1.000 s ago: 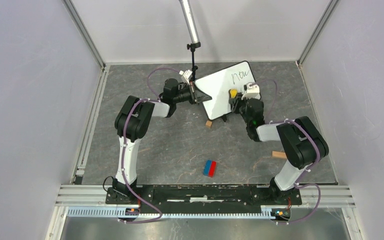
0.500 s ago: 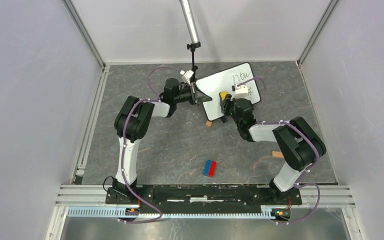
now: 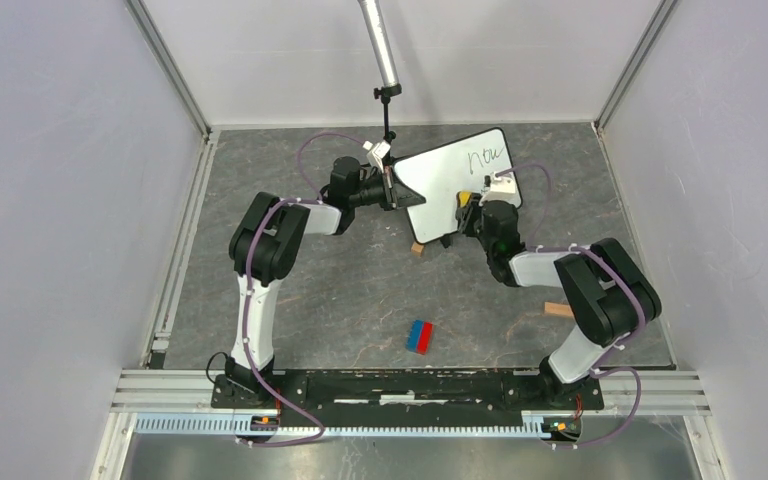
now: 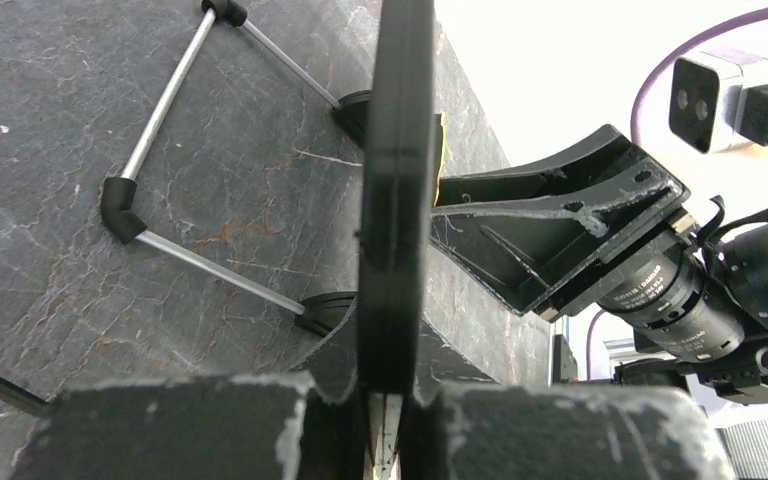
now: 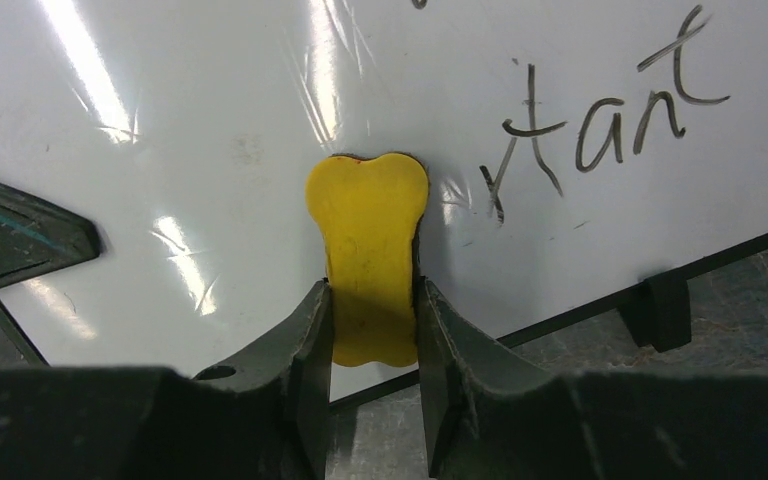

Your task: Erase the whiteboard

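Observation:
The whiteboard [image 3: 438, 180] stands tilted at the back of the table, with black handwriting [image 3: 487, 155] near its top right. My left gripper [image 3: 391, 188] is shut on the board's left edge, which shows as a black rim [image 4: 395, 200] between the jaws of the left gripper [image 4: 397, 392]. My right gripper [image 3: 468, 207] is shut on a yellow bone-shaped eraser [image 5: 365, 250]. The eraser's top is pressed against the white surface [image 5: 190, 120], just left of a written word [image 5: 605, 125] near the bottom frame. The right gripper [image 5: 370, 300] pinches the eraser's narrow waist.
A small wooden block [image 3: 417, 247] lies just below the board. Another wooden block [image 3: 558, 309] sits by the right arm. A blue and red block [image 3: 420, 336] lies near the front. A camera pole [image 3: 380, 45] rises behind the board. The board's wire stand [image 4: 190, 170] rests on the table.
My right gripper with the eraser swept left across the board, then came back right and slightly lower. The left gripper kept its hold on the edge.

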You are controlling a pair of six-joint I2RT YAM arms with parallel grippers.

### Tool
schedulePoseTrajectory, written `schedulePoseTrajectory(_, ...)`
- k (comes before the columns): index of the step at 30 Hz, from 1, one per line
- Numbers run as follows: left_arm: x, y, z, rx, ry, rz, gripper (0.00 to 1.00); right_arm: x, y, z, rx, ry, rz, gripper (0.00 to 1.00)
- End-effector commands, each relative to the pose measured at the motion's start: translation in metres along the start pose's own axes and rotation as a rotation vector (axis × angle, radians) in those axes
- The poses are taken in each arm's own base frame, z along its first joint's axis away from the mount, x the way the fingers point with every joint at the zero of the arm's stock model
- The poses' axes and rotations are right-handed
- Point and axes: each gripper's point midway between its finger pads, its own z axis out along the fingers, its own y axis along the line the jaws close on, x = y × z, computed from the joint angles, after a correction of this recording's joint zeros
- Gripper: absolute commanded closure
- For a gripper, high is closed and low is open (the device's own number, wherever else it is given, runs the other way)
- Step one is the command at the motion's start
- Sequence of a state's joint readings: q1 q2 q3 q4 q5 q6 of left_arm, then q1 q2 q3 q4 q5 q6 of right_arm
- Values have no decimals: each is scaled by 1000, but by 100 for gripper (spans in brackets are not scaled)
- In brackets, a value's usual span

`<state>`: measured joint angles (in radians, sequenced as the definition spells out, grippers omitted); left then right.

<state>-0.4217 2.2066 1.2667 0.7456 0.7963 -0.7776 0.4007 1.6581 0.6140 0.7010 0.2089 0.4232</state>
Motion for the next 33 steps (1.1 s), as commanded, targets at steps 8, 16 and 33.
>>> schedulePoseTrajectory(8, 23, 40, -7, -196, 44, -177, 98, 24, 30, 3, -46, 62, -67, 80)
schedulePoseTrajectory(16, 25, 43, -6, -208, 53, -169, 98, -24, -56, 16, 175, -15, 42, 79)
schedulePoseTrajectory(33, 25, 39, -8, -210, 86, -129, 98, -69, 17, 58, 30, -69, 20, 77)
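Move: The right hand already pinches the yellow eraser, its middle about 2 cm ahead, against the whiteboard. The written "now" lies roughly 9 cm ahead, 6 cm right and 6 cm higher; "tant" some 4 cm ahead, 8 cm right and 2 cm up. From the left hand, still at the board's left edge, "now" is about 9 cm ahead, 15 cm right and 5 cm up. The right hand sweeps the pinched eraser left, about 8 cm right, then left, forward and up the board. ##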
